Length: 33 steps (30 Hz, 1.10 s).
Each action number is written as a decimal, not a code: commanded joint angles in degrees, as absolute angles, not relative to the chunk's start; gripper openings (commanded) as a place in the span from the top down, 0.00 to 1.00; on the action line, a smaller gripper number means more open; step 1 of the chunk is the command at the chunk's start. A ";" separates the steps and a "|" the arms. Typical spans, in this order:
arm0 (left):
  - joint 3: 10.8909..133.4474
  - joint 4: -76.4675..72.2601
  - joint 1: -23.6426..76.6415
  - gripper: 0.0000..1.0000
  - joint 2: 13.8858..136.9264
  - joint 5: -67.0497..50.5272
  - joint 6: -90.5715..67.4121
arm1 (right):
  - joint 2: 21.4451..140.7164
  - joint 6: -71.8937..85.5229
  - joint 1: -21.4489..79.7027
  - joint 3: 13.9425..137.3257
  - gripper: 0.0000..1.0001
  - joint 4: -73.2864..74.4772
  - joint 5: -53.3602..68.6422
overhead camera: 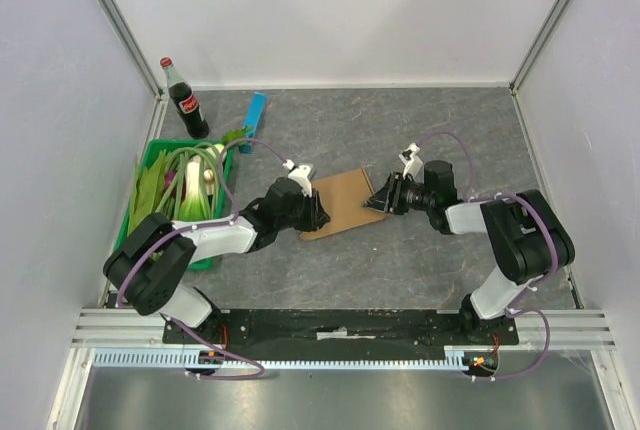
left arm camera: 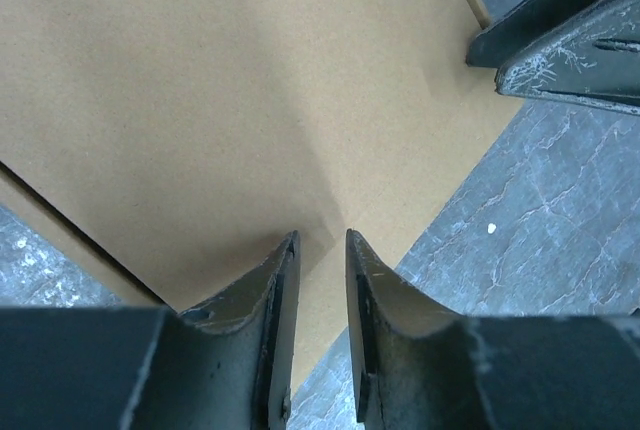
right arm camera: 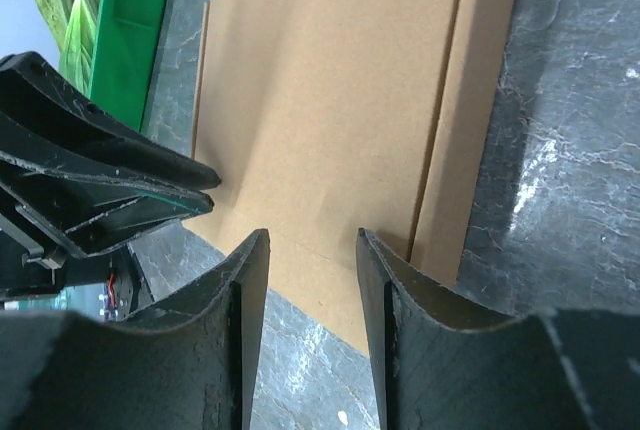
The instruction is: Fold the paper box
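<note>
The paper box (overhead camera: 345,198) is a flat brown cardboard blank lying on the grey table between my two arms. My left gripper (overhead camera: 318,214) hovers over its left corner. In the left wrist view the cardboard (left arm camera: 220,100) fills the frame, and the left gripper (left arm camera: 322,235) stands narrowly open above its near corner with nothing pinched. My right gripper (overhead camera: 376,198) is at the blank's right edge. In the right wrist view it (right arm camera: 313,233) is open over the blank's edge (right arm camera: 330,100), beside a creased side flap (right arm camera: 480,100). Each gripper's black fingers show in the other's view.
A green crate (overhead camera: 143,165) of leafy greens stands at the left, with a cola bottle (overhead camera: 185,100) and a slim blue bar (overhead camera: 253,122) behind it. White walls enclose the table on three sides.
</note>
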<state>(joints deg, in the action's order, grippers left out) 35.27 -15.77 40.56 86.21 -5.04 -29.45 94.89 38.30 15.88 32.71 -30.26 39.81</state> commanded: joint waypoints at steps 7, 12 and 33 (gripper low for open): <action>38.32 -9.76 39.03 0.52 80.09 -6.06 -25.58 | 86.23 33.51 15.73 36.73 0.47 -18.83 36.31; 40.34 -4.76 37.88 0.39 72.44 -5.80 -26.01 | 83.23 26.56 15.73 43.49 0.42 -2.39 29.20; 27.60 0.44 31.11 0.30 58.98 -6.68 -39.64 | 81.67 12.16 28.54 48.34 0.28 12.91 2.41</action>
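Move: The left hand's fingertips are on the box lid; the box's left near corner flap lies about 5 cm to this hand's left and 4 cm back, some 1 cm lower. The lid's middle is roughly 4 cm ahead and 4 cm right, and the green crate some 33 cm left and 4 cm farther out. From the right hand, the right near corner flap is about 4 cm right and 2 cm back, 1 cm lower; the lid's middle lies 6 cm left and 1 cm ahead. Up and outwards: the left hand lifts off the lid, arcs about 10 cm high and comes down some 9 cm to the left and slightly back, by the left near corner flap, fingers opening wide. The right hand hops about 5 cm up and forward, then back down to the right by its corner flap, tipping its fingers some 30 degrees steeper and opening them further. ##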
